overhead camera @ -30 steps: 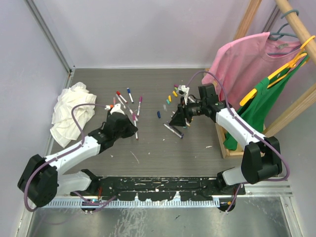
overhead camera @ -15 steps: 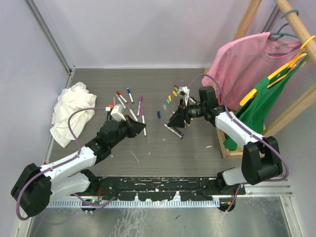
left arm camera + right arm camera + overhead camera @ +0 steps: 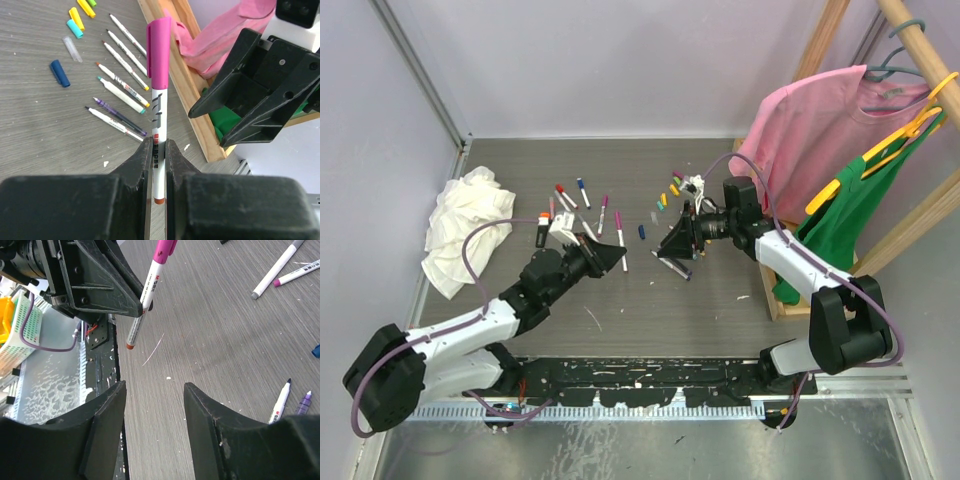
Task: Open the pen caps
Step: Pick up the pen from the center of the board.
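Note:
My left gripper (image 3: 158, 145) is shut on the white barrel of a pen (image 3: 158, 117) whose magenta pen cap (image 3: 159, 50) points away from the wrist. The top view shows this gripper (image 3: 610, 258) near the table's middle, held above the surface. Facing it a short way to the right, my right gripper (image 3: 672, 243) stands open with nothing between its fingers (image 3: 107, 405). Its wrist view shows the held pen (image 3: 145, 295) ahead, apart from them. Loose pen caps, yellow (image 3: 76, 17), teal (image 3: 75, 31) and blue (image 3: 60, 73), lie beside several uncapped pens (image 3: 120, 75).
A few capped pens (image 3: 570, 193) lie at the back left of centre. A white rag (image 3: 460, 230) is bunched at the left edge. A wooden rack (image 3: 775, 290) with a pink shirt (image 3: 820, 120) and a green shirt (image 3: 860, 210) stands along the right side.
My left arm has carried the magenta-capped pen rightward and off the table, towards the right gripper. The right gripper has barely shifted and stays open.

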Robot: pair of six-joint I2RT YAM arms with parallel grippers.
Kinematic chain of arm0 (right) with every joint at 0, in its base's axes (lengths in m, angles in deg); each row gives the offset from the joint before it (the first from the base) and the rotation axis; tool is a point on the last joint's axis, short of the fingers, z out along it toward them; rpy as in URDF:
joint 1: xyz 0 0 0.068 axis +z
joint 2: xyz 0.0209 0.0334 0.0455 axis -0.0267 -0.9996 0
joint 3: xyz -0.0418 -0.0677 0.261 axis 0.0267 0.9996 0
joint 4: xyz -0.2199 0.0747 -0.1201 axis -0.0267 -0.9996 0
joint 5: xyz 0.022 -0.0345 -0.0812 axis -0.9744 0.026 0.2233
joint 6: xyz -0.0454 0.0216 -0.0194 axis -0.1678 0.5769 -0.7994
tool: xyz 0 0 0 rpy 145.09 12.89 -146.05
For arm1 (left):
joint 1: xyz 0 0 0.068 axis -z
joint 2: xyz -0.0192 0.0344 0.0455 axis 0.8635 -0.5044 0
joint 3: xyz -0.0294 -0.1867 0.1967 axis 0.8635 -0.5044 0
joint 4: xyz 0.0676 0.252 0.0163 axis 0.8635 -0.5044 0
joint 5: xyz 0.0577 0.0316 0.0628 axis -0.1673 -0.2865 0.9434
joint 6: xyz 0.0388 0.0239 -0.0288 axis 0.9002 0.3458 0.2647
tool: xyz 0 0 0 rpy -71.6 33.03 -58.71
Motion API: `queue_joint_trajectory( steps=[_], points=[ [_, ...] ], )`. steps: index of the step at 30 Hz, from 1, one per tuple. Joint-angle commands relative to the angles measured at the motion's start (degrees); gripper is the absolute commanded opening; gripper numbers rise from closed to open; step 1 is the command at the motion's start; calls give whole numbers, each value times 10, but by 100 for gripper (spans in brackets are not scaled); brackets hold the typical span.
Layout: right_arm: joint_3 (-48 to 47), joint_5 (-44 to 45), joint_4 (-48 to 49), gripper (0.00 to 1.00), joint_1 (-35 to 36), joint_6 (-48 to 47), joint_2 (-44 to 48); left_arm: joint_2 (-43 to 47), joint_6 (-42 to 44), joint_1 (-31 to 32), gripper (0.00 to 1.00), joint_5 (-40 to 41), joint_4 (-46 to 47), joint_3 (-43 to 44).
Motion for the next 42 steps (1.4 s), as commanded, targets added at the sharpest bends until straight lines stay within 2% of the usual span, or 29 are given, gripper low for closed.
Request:
queue_joint_trajectory(
  steps=[1, 9, 14, 19, 25, 28, 35, 38, 42],
  points=[
    [3, -15, 46, 55, 1, 28, 9, -12, -8, 5, 0, 12, 85, 2],
    [9, 5, 59, 54, 20, 45, -4, -50, -22, 17, 0, 24, 131, 16],
    [27, 25, 104, 52, 38, 91, -7, -79, -21, 38, 0, 55, 156, 28],
    [35, 81, 130, 51, 60, 137, -18, -113, -18, 64, 0, 90, 187, 47],
    [38, 98, 150, 48, 76, 174, -28, -154, -11, 95, 0, 138, 192, 72],
    [36, 101, 151, 40, 77, 179, -29, -164, -13, 100, 0, 147, 197, 76],
    [30, 93, 147, 11, 77, 181, -26, -162, -15, 103, 1, 156, 197, 74],
    [25, 89, 139, 3, 77, 176, -26, -155, -15, 103, 15, 156, 188, 73],
    [18, 83, 126, 1, 77, 166, -26, -139, -10, 103, 46, 157, 167, 70]
  ],
)
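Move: The magenta-capped pen is already pinched near its lower end by the left hand, cap up. The open right gripper stands about 9 cm to the left hand's right, 2 cm ahead and 1 cm higher. From the right hand, the pen's middle is some 9 cm left, 1 cm back and 2 cm up; two uncapped pens lie 5 cm ahead, 3 cm right and a blue cap 13 cm ahead, 5 cm left, both about 16 cm below. The pen is carried about 5.5 cm right by the left hand, slightly forward, into the open right gripper, which comes some 3.5 cm left to meet it while sinking 2.5 cm and rolling roughly 10 degrees. The right fingers close on the pen's lower end, just below the left fingers; only then do the left fingers open and let go, staying around it. ##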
